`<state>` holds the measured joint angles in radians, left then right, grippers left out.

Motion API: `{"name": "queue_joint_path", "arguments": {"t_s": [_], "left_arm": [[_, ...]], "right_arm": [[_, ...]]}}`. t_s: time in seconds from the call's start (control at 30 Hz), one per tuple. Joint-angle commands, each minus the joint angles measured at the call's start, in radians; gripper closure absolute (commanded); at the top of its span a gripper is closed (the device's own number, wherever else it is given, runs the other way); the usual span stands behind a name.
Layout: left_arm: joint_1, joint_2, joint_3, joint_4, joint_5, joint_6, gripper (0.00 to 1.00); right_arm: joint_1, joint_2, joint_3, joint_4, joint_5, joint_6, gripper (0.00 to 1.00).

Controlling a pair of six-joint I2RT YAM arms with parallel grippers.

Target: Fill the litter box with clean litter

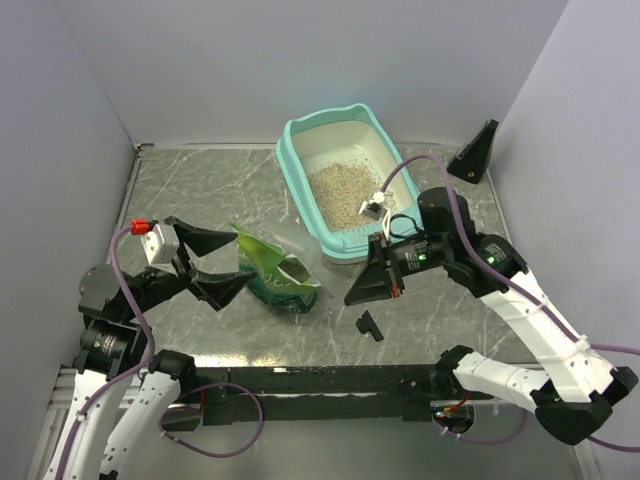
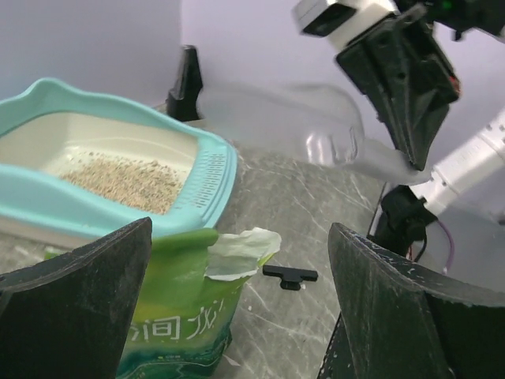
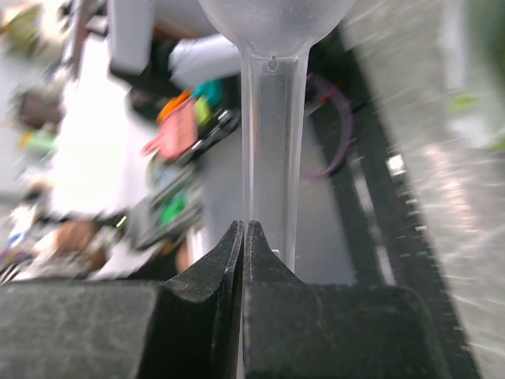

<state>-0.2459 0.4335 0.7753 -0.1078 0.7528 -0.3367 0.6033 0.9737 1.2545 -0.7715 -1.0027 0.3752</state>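
Observation:
The litter box (image 1: 291,150), a teal tray with a cream pan, stands at the back of the table with a patch of beige clean litter (image 1: 340,191) in it. It also shows in the left wrist view as the litter box (image 2: 211,175) holding litter (image 2: 118,178). A torn-open green bag (image 1: 281,277) stands in front of it. My left gripper (image 1: 240,263) is open just left of the bag (image 2: 177,304), holding nothing. My right gripper (image 1: 354,296) is shut on the handle of a clear plastic scoop (image 2: 304,118), held in the air in front of the box. The scoop's handle (image 3: 272,142) rises from the shut right gripper (image 3: 243,230).
A small black T-shaped piece (image 1: 370,326) lies on the table in front of my right gripper, also seen as the T-shaped piece (image 2: 290,275). A black wedge-shaped block (image 1: 475,152) stands by the back right wall. Walls close in the table on three sides.

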Motion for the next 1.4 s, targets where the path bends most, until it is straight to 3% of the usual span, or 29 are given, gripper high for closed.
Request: {"name": "queue_joint_path", "arguments": {"t_s": [0.0,0.2,0.4,0.97,1.37], "left_arm": [[-0.009,0.027,0.056,0.043,0.167,0.111,0.03],[-0.046,0.013,0.03,0.02,0.275,0.192,0.03],[-0.082,-0.022,-0.028,0.037,0.272,0.225,0.03],[-0.098,-0.016,-0.051,0.102,0.457,0.177,0.01],[-0.099,-0.029,-0.08,0.204,0.517,0.113,0.09]], "right_arm": [[0.055,-0.001,-0.001,0.061,-0.204,0.039,1.0],[0.095,-0.043,-0.053,0.064,-0.247,0.056,1.0],[0.133,-0.064,-0.105,0.092,-0.254,0.088,1.0],[0.237,-0.041,-0.202,0.179,-0.241,0.087,1.0],[0.273,-0.024,-0.251,0.291,-0.232,0.151,1.0]]}}
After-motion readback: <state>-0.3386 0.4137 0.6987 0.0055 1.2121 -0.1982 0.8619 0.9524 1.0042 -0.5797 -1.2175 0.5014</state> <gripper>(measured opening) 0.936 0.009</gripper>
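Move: The clear scoop's bowl, held out by the right hand, hangs about 10 cm to the right of the open left gripper, 3 cm farther out and slightly higher. The green litter bag stands some 10 cm ahead of the left hand, 5 cm right and 22 cm below. From the right hand, the open left gripper is roughly 18 cm left and 6 cm ahead, near its height; the black clamp lies 6 cm ahead, 6 cm right, on the table 32 cm down. Back towards the bases go both hands together, about 8–9 cm, fast at first and then easing. The right keeps its closed pinch on the scoop handle, turns counter-clockwise and sinks late on; the left, still wide open, swings some 30 degrees clockwise and edges right until its fingers face the scoop's bowl. ##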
